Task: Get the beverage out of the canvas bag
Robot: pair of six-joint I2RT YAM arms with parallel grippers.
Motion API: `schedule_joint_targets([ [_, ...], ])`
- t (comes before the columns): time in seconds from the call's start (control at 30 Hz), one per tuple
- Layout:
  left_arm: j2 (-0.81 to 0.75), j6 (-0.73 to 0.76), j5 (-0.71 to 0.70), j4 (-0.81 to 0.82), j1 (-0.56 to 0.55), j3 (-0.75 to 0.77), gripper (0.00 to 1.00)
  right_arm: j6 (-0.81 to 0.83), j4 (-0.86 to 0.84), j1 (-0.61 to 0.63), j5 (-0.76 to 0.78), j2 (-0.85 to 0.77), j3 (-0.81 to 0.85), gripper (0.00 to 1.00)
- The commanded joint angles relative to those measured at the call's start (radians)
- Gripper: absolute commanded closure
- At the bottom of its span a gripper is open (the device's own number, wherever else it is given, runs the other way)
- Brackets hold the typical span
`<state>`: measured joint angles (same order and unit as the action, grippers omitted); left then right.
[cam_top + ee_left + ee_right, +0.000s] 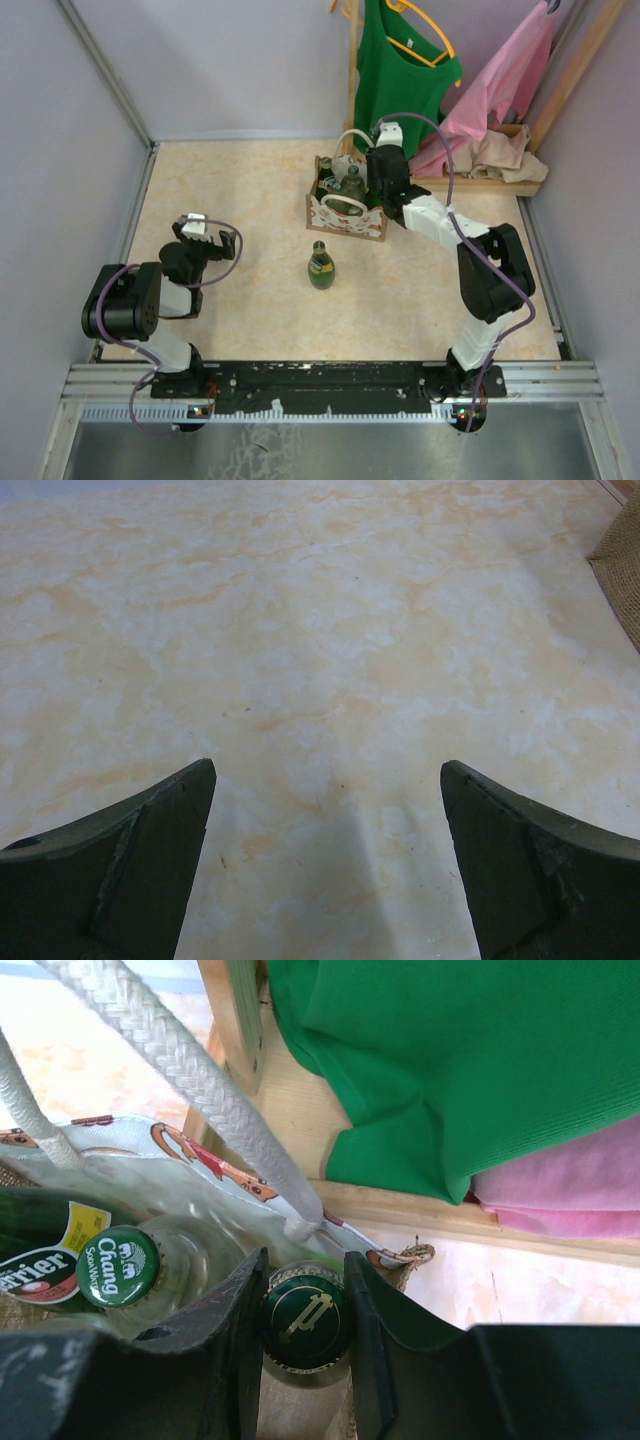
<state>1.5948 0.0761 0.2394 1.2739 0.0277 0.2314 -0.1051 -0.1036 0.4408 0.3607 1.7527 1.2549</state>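
Observation:
The canvas bag (pixel 345 212) stands at the back middle of the table, with white rope handles (pixel 200 1090) and a printed cream lining (pixel 200 1175). Inside it stand several bottles. My right gripper (pixel 305 1300) reaches down into the bag's right side and is shut on the neck of a beverage bottle with a dark green cap bearing a gold emblem (pixel 305 1317). A green "Chang" cap (pixel 118 1267) sits just left of it. From above, the right gripper (pixel 375 190) is over the bag. My left gripper (pixel 328 780) hangs open over bare table at the left (pixel 193 222).
A green bottle (pixel 321 266) stands upright on the table in front of the bag. Behind the bag is a wooden clothes rack base (pixel 480 180) with a green shirt (pixel 400 70) and pink garment (pixel 500 80) hanging. The bag's corner (pixel 620 570) shows at the left wrist view's right edge.

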Motion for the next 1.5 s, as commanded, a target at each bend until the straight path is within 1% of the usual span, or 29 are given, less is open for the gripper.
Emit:
schedule_joint_targets([
  [0.0,0.001,0.004,0.000,0.010,-0.007,0.010,0.00,0.040,-0.063,-0.004,-0.035,-0.125,0.131,1.00],
  [0.27,0.001,0.004,0.001,0.010,-0.006,0.010,0.00,0.063,-0.059,0.003,-0.113,-0.221,0.255,1.00],
  [0.37,0.001,0.005,0.000,0.010,-0.006,0.010,0.00,0.093,-0.050,0.024,-0.111,-0.264,0.294,1.00],
  [0.5,0.000,0.005,0.001,0.010,-0.007,0.011,0.00,0.156,-0.029,0.090,-0.046,-0.337,0.319,1.00],
  [0.7,0.000,0.005,0.001,0.010,-0.007,0.011,0.00,0.263,-0.028,0.255,0.111,-0.481,0.279,1.00],
  [0.8,0.001,0.005,0.001,0.010,-0.006,0.010,0.00,0.294,-0.028,0.336,0.193,-0.555,0.223,1.00],
  [0.9,0.001,0.005,0.001,0.010,-0.007,0.011,0.00,0.313,-0.039,0.413,0.291,-0.633,0.126,1.00],
  [0.97,0.001,0.005,0.001,0.010,-0.007,0.011,0.00,0.303,-0.038,0.447,0.346,-0.684,0.064,1.00],
  [1.03,0.001,0.005,0.001,0.010,-0.007,0.010,0.00,0.262,0.000,0.461,0.386,-0.731,0.009,1.00],
  [1.17,0.000,0.004,0.000,0.010,-0.007,0.011,0.00,0.159,0.091,0.463,0.409,-0.795,-0.100,1.00],
  [1.3,0.001,0.005,0.000,0.010,-0.007,0.011,0.00,0.099,0.112,0.463,0.402,-0.813,-0.203,1.00],
  [1.4,0.001,0.005,0.001,0.009,-0.008,0.011,0.00,0.048,0.077,0.463,0.359,-0.824,-0.295,1.00],
  [1.47,0.001,0.005,0.001,0.010,-0.007,0.011,0.00,0.027,-0.011,0.462,0.315,-0.838,-0.398,1.00],
])
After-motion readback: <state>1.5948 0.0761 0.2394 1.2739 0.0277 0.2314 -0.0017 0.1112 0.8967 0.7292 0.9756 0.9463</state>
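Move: The right hand already has the green bottle by its neck, still inside the bag at the right end. The open table it can be brought over lies about 20 cm back, 1 cm left and 17 cm down. The bag's middle is some 7 cm left and 2 cm back, a clear bottle about 7 cm left and level with it, the standing bottle roughly 17 cm back and 12 cm left. For the left hand, that open table is some 37 cm right and 9 cm back. Keeping its pinch just under the cap, the right hand draws the green bottle steeply up by nearly 30 cm, then swings back about 20 cm out over the open table in front of the bag's right end. From there it sinks some 15 cm, still going down. The fingers tip upward about 30 degrees on the rise and ease halfway back. ##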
